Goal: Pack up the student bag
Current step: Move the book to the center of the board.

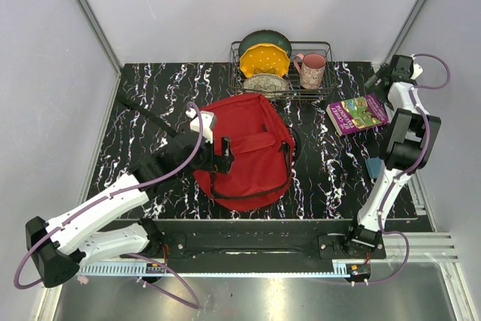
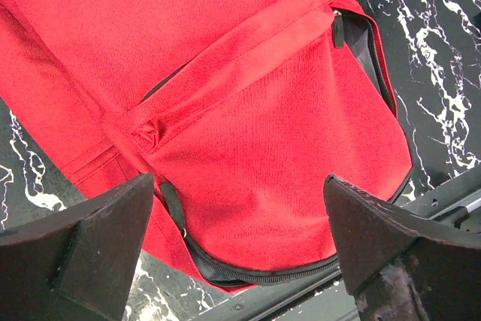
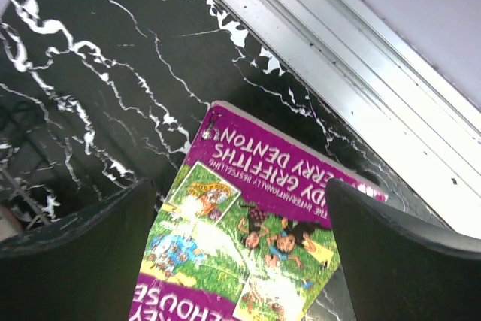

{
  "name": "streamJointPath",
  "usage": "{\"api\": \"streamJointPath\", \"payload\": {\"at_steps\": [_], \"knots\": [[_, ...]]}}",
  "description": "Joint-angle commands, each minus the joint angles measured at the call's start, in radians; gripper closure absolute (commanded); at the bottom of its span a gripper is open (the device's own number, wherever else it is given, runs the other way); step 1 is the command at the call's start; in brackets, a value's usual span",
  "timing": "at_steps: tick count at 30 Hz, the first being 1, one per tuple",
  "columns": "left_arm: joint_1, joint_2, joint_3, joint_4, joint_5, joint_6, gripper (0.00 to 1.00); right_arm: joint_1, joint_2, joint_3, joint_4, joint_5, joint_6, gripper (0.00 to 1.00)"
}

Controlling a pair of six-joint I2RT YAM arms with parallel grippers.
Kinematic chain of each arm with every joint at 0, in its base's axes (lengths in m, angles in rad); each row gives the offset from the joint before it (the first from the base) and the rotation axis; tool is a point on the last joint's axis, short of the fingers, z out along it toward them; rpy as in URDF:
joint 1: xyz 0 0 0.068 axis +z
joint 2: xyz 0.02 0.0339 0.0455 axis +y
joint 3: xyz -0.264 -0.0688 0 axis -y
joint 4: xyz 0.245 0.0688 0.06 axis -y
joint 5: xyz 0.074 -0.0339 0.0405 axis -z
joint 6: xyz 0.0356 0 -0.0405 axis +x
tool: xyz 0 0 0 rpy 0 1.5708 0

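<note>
The student bag [image 1: 248, 148], a red backpack with black zippers, lies flat in the middle of the black marble table. My left gripper [image 1: 224, 154] hovers over its left side, open. In the left wrist view the red fabric of the bag [image 2: 248, 110] fills the gap between the fingers [image 2: 83, 253], with the black zipper [image 2: 263, 272] along its lower edge. A purple picture book [image 1: 358, 113] lies at the right. My right gripper [image 1: 376, 82] hangs open above the book [image 3: 263, 238], and nothing is held.
A wire dish rack [image 1: 325, 89] at the back holds plates and a pink mug [image 1: 312, 69]. A small blue object [image 1: 373, 167] lies beside the right arm. A metal rail [image 3: 361, 88] borders the table beyond the book.
</note>
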State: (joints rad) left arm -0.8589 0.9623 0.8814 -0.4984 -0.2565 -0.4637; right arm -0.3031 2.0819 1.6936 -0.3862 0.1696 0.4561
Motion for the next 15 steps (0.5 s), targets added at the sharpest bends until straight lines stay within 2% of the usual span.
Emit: {"api": "streamJointPath", "payload": {"at_steps": [1,6,11,15], "knots": [[0.027,0.006,0.011,0.067,0.054,0.02,0.01,-0.004,0.093,0.116,0.036,0.015,-0.094,0.0],[0.046,0.016,0.007,0.069,0.074,0.014,0.01,-0.018,0.182,0.181,0.056,-0.051,-0.137,0.0],[0.06,0.024,0.008,0.073,0.095,0.017,0.01,-0.044,0.164,0.112,0.11,-0.077,-0.131,0.0],[0.066,0.036,0.019,0.08,0.111,0.022,0.01,-0.07,0.159,0.072,0.112,-0.206,-0.12,0.0]]}}
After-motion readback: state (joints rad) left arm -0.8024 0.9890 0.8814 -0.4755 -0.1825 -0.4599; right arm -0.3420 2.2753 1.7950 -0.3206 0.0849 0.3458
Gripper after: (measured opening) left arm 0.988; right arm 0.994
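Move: The purple book lies under the right gripper, its middle about 5 cm back, 4 cm to the left and 8 cm below, with its author-name end nearest the fingers. The mug in the dish rack is some 22 cm to the left of that gripper and 4 cm farther out, a few centimetres lower; the blue wallet is about 25 cm back, roughly in line sideways. From the left gripper the book is about 25 cm ahead, 46 cm to the right and 18 cm below. Sink the right gripper about 5.5 cm to the author-name end of the purple book, easing about 2.5 cm forward and 2 cm right towards the side rail. Keep the fingers wide open and pointing forward, right and down, with only a slight counter-clockwise turn, and let the descent die out low over the end edge; don't close yet. ##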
